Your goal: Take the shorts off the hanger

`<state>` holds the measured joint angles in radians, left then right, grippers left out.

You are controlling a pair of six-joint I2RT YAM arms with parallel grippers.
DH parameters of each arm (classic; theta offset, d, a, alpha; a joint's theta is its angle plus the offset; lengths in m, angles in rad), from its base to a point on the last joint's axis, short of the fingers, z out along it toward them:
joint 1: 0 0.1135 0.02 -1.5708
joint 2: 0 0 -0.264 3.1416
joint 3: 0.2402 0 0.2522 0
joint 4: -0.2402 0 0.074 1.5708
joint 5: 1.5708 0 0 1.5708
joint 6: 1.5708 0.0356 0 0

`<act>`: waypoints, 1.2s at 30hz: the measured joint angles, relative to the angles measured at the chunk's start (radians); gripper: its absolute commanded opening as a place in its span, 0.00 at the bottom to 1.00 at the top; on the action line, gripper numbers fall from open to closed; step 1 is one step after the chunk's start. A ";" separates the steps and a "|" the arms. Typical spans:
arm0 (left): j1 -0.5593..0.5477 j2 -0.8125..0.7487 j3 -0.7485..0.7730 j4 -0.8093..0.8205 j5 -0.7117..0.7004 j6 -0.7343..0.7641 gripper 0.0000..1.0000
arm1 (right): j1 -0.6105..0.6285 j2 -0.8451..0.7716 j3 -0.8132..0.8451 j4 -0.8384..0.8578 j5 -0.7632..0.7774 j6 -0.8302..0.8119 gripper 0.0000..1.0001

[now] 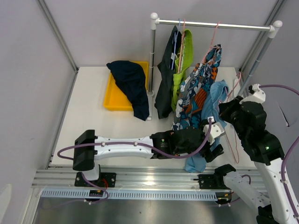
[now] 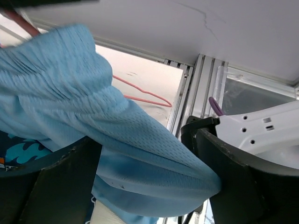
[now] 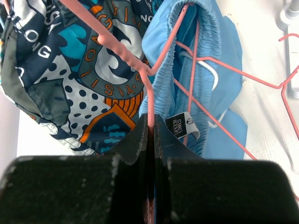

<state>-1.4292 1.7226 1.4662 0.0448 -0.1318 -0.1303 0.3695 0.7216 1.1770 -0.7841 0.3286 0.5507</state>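
The light blue shorts [image 1: 216,99] hang on a pink hanger [image 3: 135,65], beside the patterned shorts [image 1: 198,91]. My right gripper [image 3: 150,126] is shut on that hanger's wire just below the waistband [image 3: 205,46]. My left gripper [image 2: 149,186] stands open low down with a fold of the light blue shorts [image 2: 117,126] bulging between its fingers [image 2: 243,182]. The fabric presses against the right finger. In the top view the left gripper [image 1: 212,140] sits at the hem of the blue shorts, with the right gripper [image 1: 229,109] just above and to the right.
Charcoal shorts [image 1: 164,79] and lime green shorts [image 1: 187,58] hang from the rail [image 1: 215,24]. Navy shorts [image 1: 131,84] lie over a yellow tray [image 1: 112,100] at the back left. A bare pink hanger [image 2: 145,95] lies on the table near the right arm.
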 measured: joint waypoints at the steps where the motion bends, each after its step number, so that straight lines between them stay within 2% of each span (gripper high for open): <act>1: 0.000 0.008 0.000 0.001 -0.001 -0.001 0.83 | 0.000 0.002 0.010 -0.008 0.003 0.000 0.00; 7: 0.000 0.021 -0.013 0.031 -0.017 -0.002 0.82 | 0.000 0.044 0.098 -0.037 0.023 -0.002 0.00; 9: 0.000 0.016 -0.035 0.065 -0.028 -0.007 0.69 | 0.000 0.061 0.130 -0.043 0.027 -0.002 0.00; 10: 0.000 0.013 -0.047 0.075 -0.034 -0.010 0.59 | 0.000 0.067 0.138 -0.044 0.029 -0.002 0.00; 11: 0.000 0.011 -0.058 0.085 -0.041 -0.012 0.37 | 0.000 0.071 0.142 -0.043 0.031 -0.002 0.00; 13: -0.005 0.009 -0.071 0.097 -0.053 -0.016 0.07 | -0.001 0.076 0.143 -0.039 0.038 0.002 0.00; 14: -0.012 0.009 -0.077 0.095 -0.066 -0.015 0.00 | -0.001 0.079 0.144 -0.034 0.045 0.003 0.00; 17: -0.006 0.004 -0.105 0.088 -0.151 -0.037 0.00 | -0.009 0.075 0.154 -0.052 0.095 0.003 0.00; 21: 0.006 -0.011 -0.114 0.097 -0.161 -0.035 0.00 | -0.008 0.076 0.185 -0.052 0.108 0.016 0.00; 26: -0.037 -0.139 -0.236 0.154 -0.213 -0.055 0.00 | 0.017 0.112 0.235 -0.098 0.042 0.038 0.00; 31: -0.106 -0.256 -0.370 0.193 -0.315 -0.113 0.00 | 0.042 0.164 0.254 -0.155 -0.079 0.071 0.00; 36: -0.260 -0.348 -0.505 0.078 -0.375 -0.195 0.01 | 0.009 0.219 0.262 -0.116 0.006 -0.006 0.00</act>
<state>-1.6894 1.3743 0.9611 0.1230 -0.5068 -0.3252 0.3782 0.9401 1.4391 -0.9005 0.3347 0.5449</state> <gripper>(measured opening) 0.064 0.044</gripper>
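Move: A fold of the blue shorts already runs between the left hand's open fingers, right at the hand point, with about 1 cm still to go to the right. The hanger part that the right hand holds is some 10 cm ahead of the left hand, 1 cm right and 6 cm higher. The patterned shorts hang about 15 cm ahead of the left hand, 6 cm to its left and level in height. From the right hand, that blue fold lies roughly 10 cm back, straight in line, 6 cm lower. The left fingers close on the blue fold and pinch it after only a small sink and a slight forward nudge. Still gripping, the left hand then draws the cloth left and back, about 10 cm left, dipping at the end, away from the right hand. Meanwhile the right hand keeps its grip on the pink hanger and lifts it some 5 cm, swings briefly right and back left, then settles slightly. ##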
